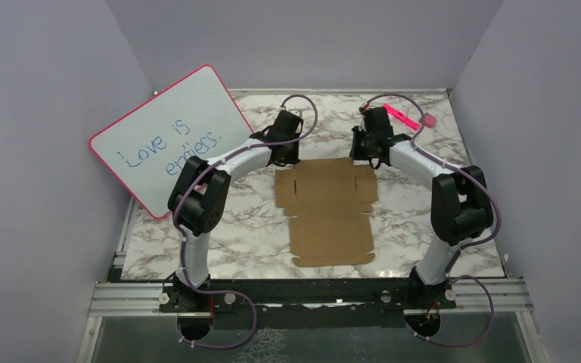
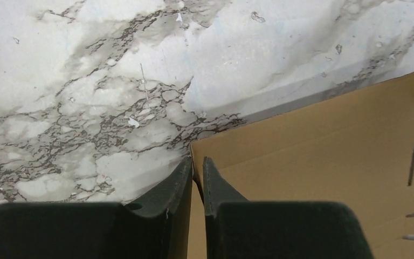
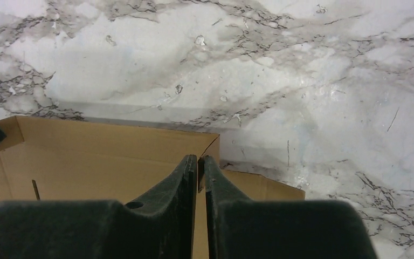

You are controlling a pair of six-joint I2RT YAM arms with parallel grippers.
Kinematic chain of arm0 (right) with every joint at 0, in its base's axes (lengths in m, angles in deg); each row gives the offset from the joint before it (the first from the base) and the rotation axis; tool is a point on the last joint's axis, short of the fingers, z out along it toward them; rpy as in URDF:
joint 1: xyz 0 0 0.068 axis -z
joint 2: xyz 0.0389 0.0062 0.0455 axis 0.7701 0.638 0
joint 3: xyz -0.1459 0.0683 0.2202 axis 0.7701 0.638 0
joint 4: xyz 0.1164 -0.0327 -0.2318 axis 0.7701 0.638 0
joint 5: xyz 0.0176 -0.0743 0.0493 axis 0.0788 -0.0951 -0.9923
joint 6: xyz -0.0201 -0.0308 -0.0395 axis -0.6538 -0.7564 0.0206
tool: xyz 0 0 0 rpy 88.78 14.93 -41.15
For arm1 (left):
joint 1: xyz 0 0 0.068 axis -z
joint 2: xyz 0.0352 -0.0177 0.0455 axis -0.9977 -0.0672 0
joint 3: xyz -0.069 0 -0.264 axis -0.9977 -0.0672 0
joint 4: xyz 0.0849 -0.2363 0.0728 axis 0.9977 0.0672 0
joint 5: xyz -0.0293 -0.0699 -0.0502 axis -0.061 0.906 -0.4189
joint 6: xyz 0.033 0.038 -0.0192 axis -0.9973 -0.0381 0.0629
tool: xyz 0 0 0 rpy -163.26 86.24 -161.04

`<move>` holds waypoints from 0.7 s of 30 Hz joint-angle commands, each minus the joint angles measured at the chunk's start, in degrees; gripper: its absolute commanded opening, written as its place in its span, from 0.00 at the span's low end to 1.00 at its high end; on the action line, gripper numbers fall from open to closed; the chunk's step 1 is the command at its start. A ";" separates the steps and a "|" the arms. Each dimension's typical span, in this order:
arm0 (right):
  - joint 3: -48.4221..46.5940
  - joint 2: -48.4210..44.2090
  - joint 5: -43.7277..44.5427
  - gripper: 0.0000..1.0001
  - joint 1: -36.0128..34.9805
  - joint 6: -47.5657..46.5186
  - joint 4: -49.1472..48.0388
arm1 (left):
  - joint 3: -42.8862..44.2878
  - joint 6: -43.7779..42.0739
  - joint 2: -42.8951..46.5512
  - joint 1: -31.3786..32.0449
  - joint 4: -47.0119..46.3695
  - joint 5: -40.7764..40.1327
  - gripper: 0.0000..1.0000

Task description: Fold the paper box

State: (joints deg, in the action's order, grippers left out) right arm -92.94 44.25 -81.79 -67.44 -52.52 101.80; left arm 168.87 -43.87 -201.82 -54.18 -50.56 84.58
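Note:
The paper box (image 1: pixel 325 215) lies as a flat brown die-cut sheet in the middle of the marble table. My left gripper (image 1: pixel 286 157) is at its far left corner. In the left wrist view the gripper (image 2: pixel 197 164) is shut on the upturned cardboard edge of the paper box (image 2: pixel 312 162). My right gripper (image 1: pixel 365 155) is at the far right corner. The right wrist view shows this gripper (image 3: pixel 200 161) pinching the raised edge of the paper box (image 3: pixel 97 156), with a side flap lying flat to its right.
A pink-framed whiteboard (image 1: pixel 170 140) with blue writing leans against the left wall. A pink marker (image 1: pixel 401 113) and a small pink eraser (image 1: pixel 428 119) lie at the back right. Purple walls close in three sides of the table (image 1: pixel 242 234).

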 commanded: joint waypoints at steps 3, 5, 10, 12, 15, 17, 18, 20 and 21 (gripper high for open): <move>-5.08 4.63 7.20 0.16 -2.10 -1.15 5.90 | 5.66 -3.02 -3.79 1.42 5.23 -6.59 0.13; -5.59 5.03 7.26 0.16 -2.22 -0.89 5.93 | 6.35 -3.10 -4.03 1.52 5.34 -6.51 0.13; -5.41 3.74 5.86 0.20 -2.18 -1.06 5.05 | 7.16 -4.78 -2.57 1.52 5.93 -6.82 0.15; -4.29 1.82 5.27 0.25 -2.17 -1.22 4.12 | 6.63 -5.15 -0.55 1.44 6.12 -7.23 0.19; -1.73 -1.90 4.22 0.35 -2.02 -0.79 2.15 | 4.72 -4.64 3.61 1.35 5.99 -7.34 0.37; 0.26 -4.35 2.27 0.43 -2.00 -0.68 1.14 | 2.75 -4.16 6.41 1.22 5.93 -7.46 0.45; 1.32 -5.55 1.75 0.47 -1.99 -0.61 0.64 | 1.42 -4.01 7.64 1.11 5.79 -7.66 0.49; 4.03 -7.95 -0.57 0.51 -2.01 0.07 -0.20 | -1.68 -3.26 10.12 0.80 5.63 -7.86 0.54; 5.58 -9.28 -1.21 0.52 -2.00 0.35 -0.71 | -3.56 -2.72 11.98 0.51 5.41 -7.62 0.56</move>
State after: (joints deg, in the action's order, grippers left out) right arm -91.56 40.47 -78.67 -69.17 -53.05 104.47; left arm 170.47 -47.90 -197.75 -53.07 -44.77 78.63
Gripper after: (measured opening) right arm 0.493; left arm 0.509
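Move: The paper box's far flap stands raised, its two upright corner tabs already pinched, each tab about 1 cm back from the hand that holds it. From the left hand, the left slot lies some 7 cm back, straight in line and 3 cm below, with the left side panel about 8 cm back and 3 cm to the left. From the right hand, the right slot lies roughly 7 cm back, in line and 4 cm below, with the right side panel 7 cm back and 4 cm to the right. The far flap's corner tabs, still pinched, are taken down together towards the table, just over 1 cm by the left hand and about 2 cm by the right. Both grippers then open to about half and let go, rising off the box, the left some 4 cm and the right 3 cm, while backing slightly towards the base; the left also drifts left. ##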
